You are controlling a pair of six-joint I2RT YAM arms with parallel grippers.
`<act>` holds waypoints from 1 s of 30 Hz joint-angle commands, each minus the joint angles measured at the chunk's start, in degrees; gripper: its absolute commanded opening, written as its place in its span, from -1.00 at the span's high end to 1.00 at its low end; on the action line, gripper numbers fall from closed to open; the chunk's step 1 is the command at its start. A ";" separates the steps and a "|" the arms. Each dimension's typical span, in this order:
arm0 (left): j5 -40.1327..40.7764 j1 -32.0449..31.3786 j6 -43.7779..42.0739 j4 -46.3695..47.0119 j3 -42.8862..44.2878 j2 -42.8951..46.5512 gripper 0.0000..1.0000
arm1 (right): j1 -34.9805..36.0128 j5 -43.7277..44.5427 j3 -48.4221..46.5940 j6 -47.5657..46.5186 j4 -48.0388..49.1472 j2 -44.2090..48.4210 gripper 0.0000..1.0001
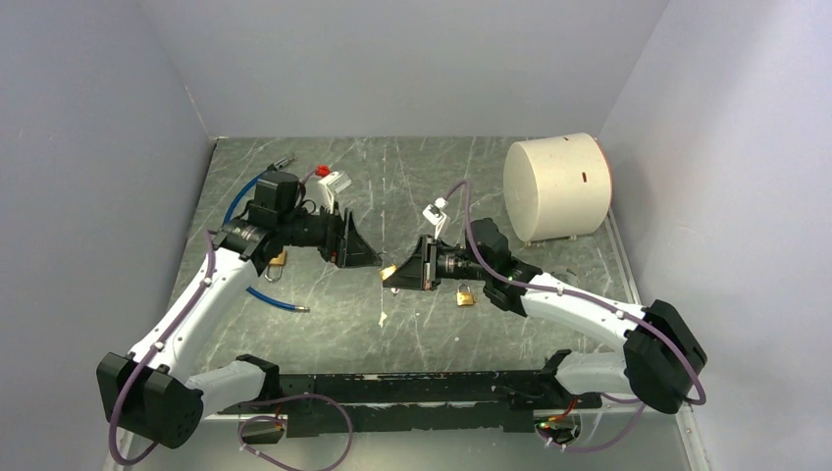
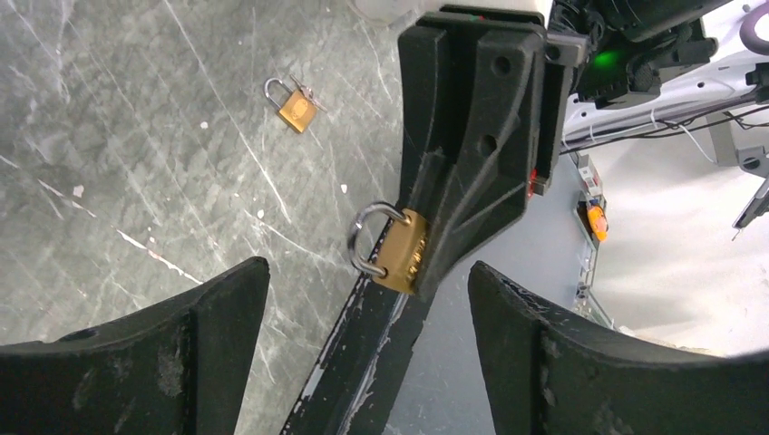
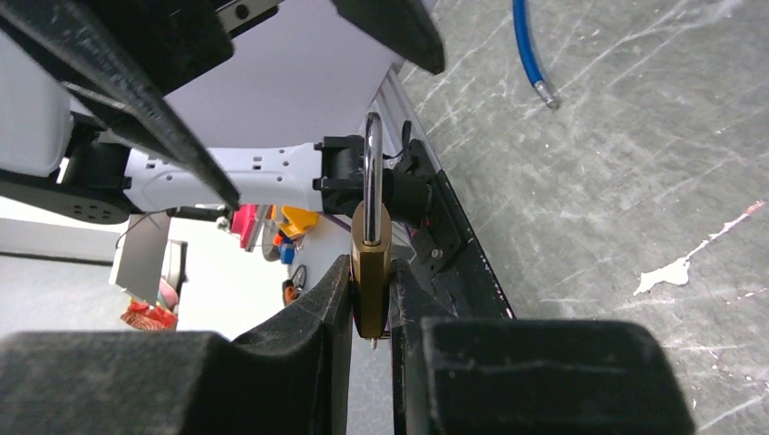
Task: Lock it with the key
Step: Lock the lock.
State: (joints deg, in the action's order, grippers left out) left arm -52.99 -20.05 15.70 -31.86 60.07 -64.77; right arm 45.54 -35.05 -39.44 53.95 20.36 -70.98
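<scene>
A brass padlock (image 3: 370,272) with a steel shackle is pinched upright between the fingers of my right gripper (image 3: 370,265), shackle pointing away from the wrist. A small metal tip pokes out under its body. I cannot make out a key as such. From above, the right gripper (image 1: 397,275) holds the padlock (image 1: 390,272) above mid-table, facing the left gripper (image 1: 365,251). In the left wrist view the left gripper (image 2: 367,267) is open wide and empty, with the held padlock (image 2: 399,250) just beyond its fingertips.
A second brass padlock (image 1: 465,294) lies on the marble tabletop under the right arm. A third padlock (image 1: 278,260) sits beside the left arm. A large white cylinder (image 1: 557,186) stands back right, a blue hose (image 1: 275,299) lies at left, and a white and red part (image 1: 334,182) is behind.
</scene>
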 commanded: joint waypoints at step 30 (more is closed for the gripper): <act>-15.67 0.34 -3.91 7.07 1.71 -5.44 0.90 | 0.32 -2.56 0.41 2.25 9.81 0.90 1.00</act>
State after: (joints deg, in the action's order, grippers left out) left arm -64.86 -19.90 14.15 -25.45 60.10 -70.67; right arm 45.69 -38.00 -38.70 55.07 23.79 -70.11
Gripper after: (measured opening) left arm 0.117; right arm 0.185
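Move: Just off the left hand's open fingertips sits the raised shackle of the padlock, roughly 3 cm to its right, level with it front to back and 1 cm below; from the right hand, whose fingers already hold the padlock's body, the shackle is 3 cm ahead, 3 cm left and 1 cm up. On the table some 25 cm under the left hand, the keyed padlock lies about 21 cm right and level front to back, the spare padlock 27 cm left and 8 cm ahead. Closing from wide open to nearly shut, the left fingers come together around the padlock's shackle, while that hand pokes 1 cm forward, draws back again and eases about 1.5 cm right, swinging some 10 degrees clockwise with its fingertips tipping slightly up. The right hand keeps its grip on the body and brings the padlock about 1 cm up and 1 cm back. ##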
